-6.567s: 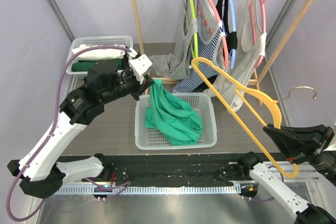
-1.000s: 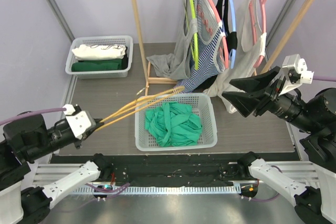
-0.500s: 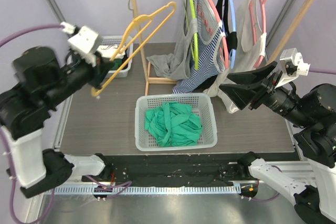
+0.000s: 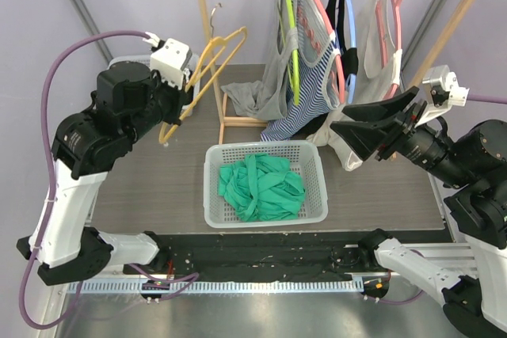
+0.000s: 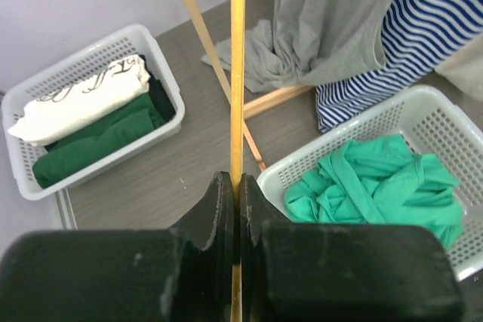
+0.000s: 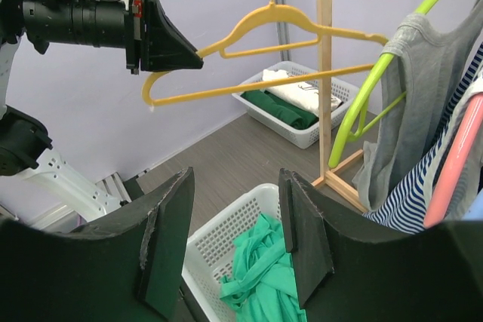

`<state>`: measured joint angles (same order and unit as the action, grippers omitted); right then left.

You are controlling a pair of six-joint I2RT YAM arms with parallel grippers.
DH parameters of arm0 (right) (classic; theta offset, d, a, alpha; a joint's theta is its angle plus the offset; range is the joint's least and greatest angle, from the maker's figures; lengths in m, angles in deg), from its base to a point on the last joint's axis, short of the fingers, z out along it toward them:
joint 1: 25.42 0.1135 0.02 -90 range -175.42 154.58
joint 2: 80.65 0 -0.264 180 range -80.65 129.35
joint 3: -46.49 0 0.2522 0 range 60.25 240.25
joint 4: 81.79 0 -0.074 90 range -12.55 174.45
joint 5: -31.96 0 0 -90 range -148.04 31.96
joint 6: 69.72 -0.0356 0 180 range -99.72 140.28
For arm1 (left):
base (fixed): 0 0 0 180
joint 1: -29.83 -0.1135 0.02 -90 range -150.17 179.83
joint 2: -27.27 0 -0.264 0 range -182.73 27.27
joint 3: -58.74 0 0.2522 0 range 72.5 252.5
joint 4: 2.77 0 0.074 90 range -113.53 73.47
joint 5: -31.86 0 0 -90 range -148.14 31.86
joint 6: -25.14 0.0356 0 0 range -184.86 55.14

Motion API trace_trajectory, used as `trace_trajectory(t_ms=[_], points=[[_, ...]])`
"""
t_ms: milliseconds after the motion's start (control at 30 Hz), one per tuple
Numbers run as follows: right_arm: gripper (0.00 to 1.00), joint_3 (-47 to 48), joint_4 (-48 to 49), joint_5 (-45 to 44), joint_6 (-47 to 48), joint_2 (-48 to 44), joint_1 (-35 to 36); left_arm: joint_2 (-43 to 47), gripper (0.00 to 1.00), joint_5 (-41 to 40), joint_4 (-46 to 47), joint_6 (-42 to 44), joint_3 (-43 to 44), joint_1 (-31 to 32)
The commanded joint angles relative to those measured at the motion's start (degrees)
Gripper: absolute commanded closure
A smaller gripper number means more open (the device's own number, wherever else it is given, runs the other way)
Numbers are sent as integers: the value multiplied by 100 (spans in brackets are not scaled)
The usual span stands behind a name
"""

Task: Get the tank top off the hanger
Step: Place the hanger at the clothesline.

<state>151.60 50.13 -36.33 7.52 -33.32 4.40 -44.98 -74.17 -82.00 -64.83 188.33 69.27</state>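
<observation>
The green tank top (image 4: 260, 186) lies crumpled in the white basket (image 4: 265, 148) at the table's middle, off any hanger; it also shows in the left wrist view (image 5: 377, 186) and the right wrist view (image 6: 264, 277). A bare yellow hanger (image 4: 207, 65) is held up at the left of the rack, and my left gripper (image 4: 181, 89) is shut on its bar (image 5: 238, 73). On the right, my right gripper (image 4: 348, 136) hovers open and empty above the basket, pointing left (image 6: 235, 179), with the yellow hanger (image 6: 249, 87) facing it.
A wooden clothes rack (image 4: 204, 21) stands at the back with several tank tops on coloured hangers, a grey one (image 4: 273, 77) and a striped one (image 4: 313, 77) nearest the yellow hanger. A smaller basket (image 5: 83, 58) of folded clothes sits at the back left.
The left arm has swung the yellow hanger up from low at the front left to beside the rack's left post. The right gripper has opened and moved up and to the left.
</observation>
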Motion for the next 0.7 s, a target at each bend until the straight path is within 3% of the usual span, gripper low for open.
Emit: trace_trajectory(t_ms=[0, 200, 333, 667], points=[[44, 6, 189, 26, -139, -75, -3, -157, 100, -374, 834, -135, 378, -15], [45, -319, 567, 105, -438, -110, 6, -693, 100, -603, 1378, -179, 712, -15], [45, -460, 778, 114, -605, -119, 6, -1168, 100, -638, 1405, -188, 1379, -15], [45, -785, 901, 35, -711, -250, 6, -1713, 100, -893, 1546, -196, 2005, -68]])
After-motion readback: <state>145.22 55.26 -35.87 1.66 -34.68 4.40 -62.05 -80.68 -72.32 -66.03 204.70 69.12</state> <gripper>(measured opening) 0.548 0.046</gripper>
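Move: The free stretch of clothesline left of the grey tank top lies some 22 cm ahead of the left hand, 11 cm to its right and about 13 cm higher. That hand already grips the empty yellow hanger by its shoulder. The grey tank top hangs roughly 20 cm ahead, 22 cm right and 8 cm below; the rack's left post stands about 20 cm ahead and 6 cm right. From the right hand the free stretch is about 30 cm ahead, 27 cm left and 6 cm up. Upward and forward at first, then mostly forward and a little to the right, the left hand carries the yellow hanger about 10 cm towards the clothesline, bringing its hook up to the rod between the rack's left post and the grey tank top. The wrist tips up some 10 degrees and turns slightly counter-clockwise, while the shut fingers keep their pinch on the hanger's shoulder. ##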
